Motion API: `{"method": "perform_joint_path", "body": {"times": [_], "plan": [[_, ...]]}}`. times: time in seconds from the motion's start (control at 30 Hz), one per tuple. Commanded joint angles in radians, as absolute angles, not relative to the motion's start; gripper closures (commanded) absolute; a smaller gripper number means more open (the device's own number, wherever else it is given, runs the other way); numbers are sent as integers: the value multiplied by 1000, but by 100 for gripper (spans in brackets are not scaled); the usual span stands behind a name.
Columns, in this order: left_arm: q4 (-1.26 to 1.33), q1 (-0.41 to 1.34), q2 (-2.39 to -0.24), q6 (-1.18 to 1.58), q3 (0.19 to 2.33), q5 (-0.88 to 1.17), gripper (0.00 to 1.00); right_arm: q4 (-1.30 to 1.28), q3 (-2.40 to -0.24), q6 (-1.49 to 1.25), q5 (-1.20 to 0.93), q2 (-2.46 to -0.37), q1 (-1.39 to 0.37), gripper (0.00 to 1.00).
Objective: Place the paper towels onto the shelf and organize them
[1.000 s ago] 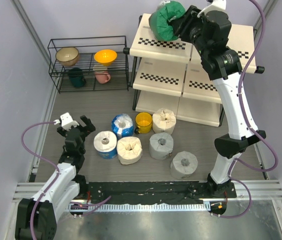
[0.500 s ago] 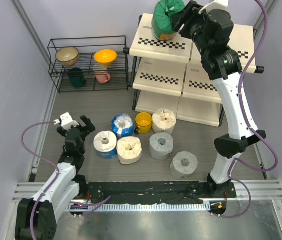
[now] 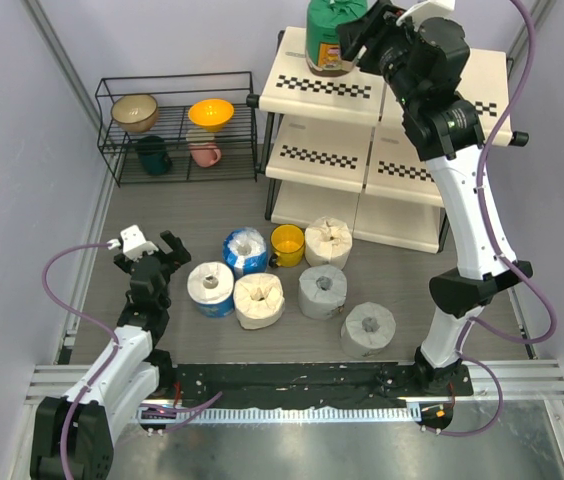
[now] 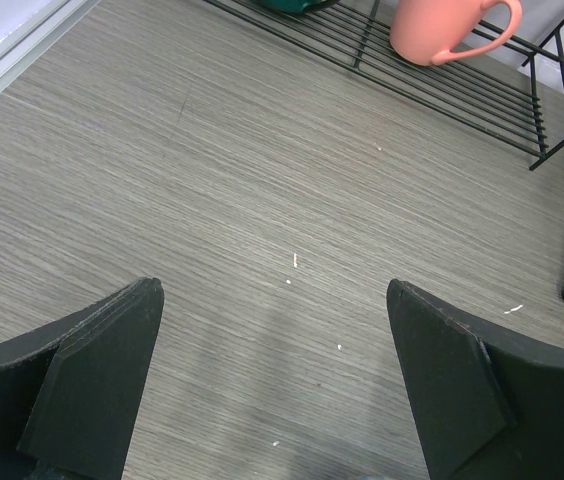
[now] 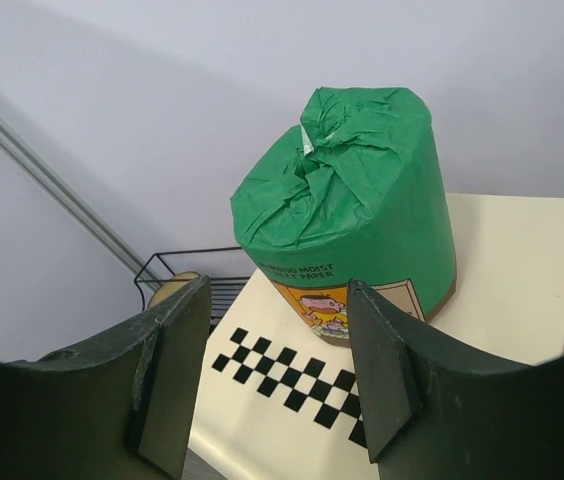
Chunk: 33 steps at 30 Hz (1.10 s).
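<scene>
The green-wrapped paper towel roll (image 3: 328, 38) (image 5: 347, 205) stands upright on the top panel of the shelf (image 3: 302, 72) (image 5: 522, 260), near its back left. My right gripper (image 3: 360, 38) (image 5: 278, 292) is open just in front of the roll, its fingers apart from the wrapper. Six more paper towels lie on the floor: two blue-and-white (image 3: 245, 250) (image 3: 210, 288), two cream (image 3: 259, 300) (image 3: 328, 241), two grey-white (image 3: 322, 291) (image 3: 368, 330). My left gripper (image 3: 167, 250) (image 4: 274, 290) hangs open over bare floor, left of the rolls.
A small yellow cup (image 3: 287, 245) sits among the floor rolls. A low black wire rack (image 3: 177, 150) at the back left holds bowls and mugs, among them a pink mug (image 4: 442, 30). The shelf's two lower tiers (image 3: 317, 155) hold nothing. Walls close in on both sides.
The right gripper tipped the green roll upright onto the shelf's top panel, opened and let it go. The left arm has not moved.
</scene>
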<state>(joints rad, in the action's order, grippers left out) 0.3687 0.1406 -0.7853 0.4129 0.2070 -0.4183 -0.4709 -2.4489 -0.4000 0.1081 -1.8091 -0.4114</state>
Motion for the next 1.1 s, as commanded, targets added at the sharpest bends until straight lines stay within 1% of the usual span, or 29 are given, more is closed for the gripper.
{"method": "perform_joint_path", "body": {"times": [0.0, 0.07, 0.1, 0.23, 0.33, 0.47, 0.53, 0.63, 0.67, 0.7, 0.73, 0.77, 0.83, 0.9, 1.07], "plan": [[411, 137, -784, 422, 239, -433, 0, -411, -2401, -417, 57, -1729, -416, 38], [410, 138, -781, 422, 238, -434, 0, -379, -2337, -419, 13, -1691, -416, 38], [408, 138, -782, 422, 239, -436, 0, -376, -2326, -420, 12, -1660, -414, 38], [408, 138, -778, 423, 238, -437, 0, -416, -2310, -454, -100, -1603, -422, 38], [408, 138, -778, 423, 236, -436, 0, -423, -2215, -454, -127, -1510, -454, 39], [410, 138, -779, 425, 238, -433, 0, -381, -1966, -465, -112, -1359, -497, 38], [408, 138, -781, 423, 238, -431, 0, -379, -1883, -483, -91, -1306, -520, 39], [408, 138, -779, 423, 236, -428, 0, -319, -1656, -529, -42, -1212, -590, 39], [410, 138, -782, 425, 238, -428, 0, -313, -1619, -535, -29, -1186, -642, 39], [410, 137, -784, 423, 241, -428, 0, -310, -1585, -540, -12, -1181, -672, 39], [410, 137, -785, 423, 241, -426, 0, -320, -1536, -535, 53, -1181, -704, 39], [410, 137, -788, 422, 242, -423, 0, -334, -1519, -519, 87, -1202, -782, 39], [410, 138, -790, 423, 244, -423, 0, -377, -1481, -506, 191, -1236, -851, 39], [408, 137, -790, 422, 244, -423, 0, -387, -1448, -514, 233, -1284, -928, 39], [405, 138, -778, 422, 239, -426, 0, -304, -1298, -606, 282, -1336, -965, 38]]}}
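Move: The right hand, already part-open on the top shelf, has the blue-wrapped roll about 17 cm back, 22 cm left and some 50 cm below. The yellow mug is about 9 cm right of that roll and 1 cm farther out; the cream roll is 12 cm nearer the bases and 3 cm right of it. The green roll stands 7 cm ahead of the hand and 4 cm left. From the idle left hand, the blue-wrapped roll is about 24 cm right, level forward, 7 cm below. Heading for the rolls left on the table, the right hand first draws straight back some 16 cm, away from the green roll and clear of the top shelf. It then swoops down and left towards the blue-wrapped roll, dropping over 20 cm, turning counter-clockwise and tipping down about 25 degrees each, fingers staying part-open and empty. ##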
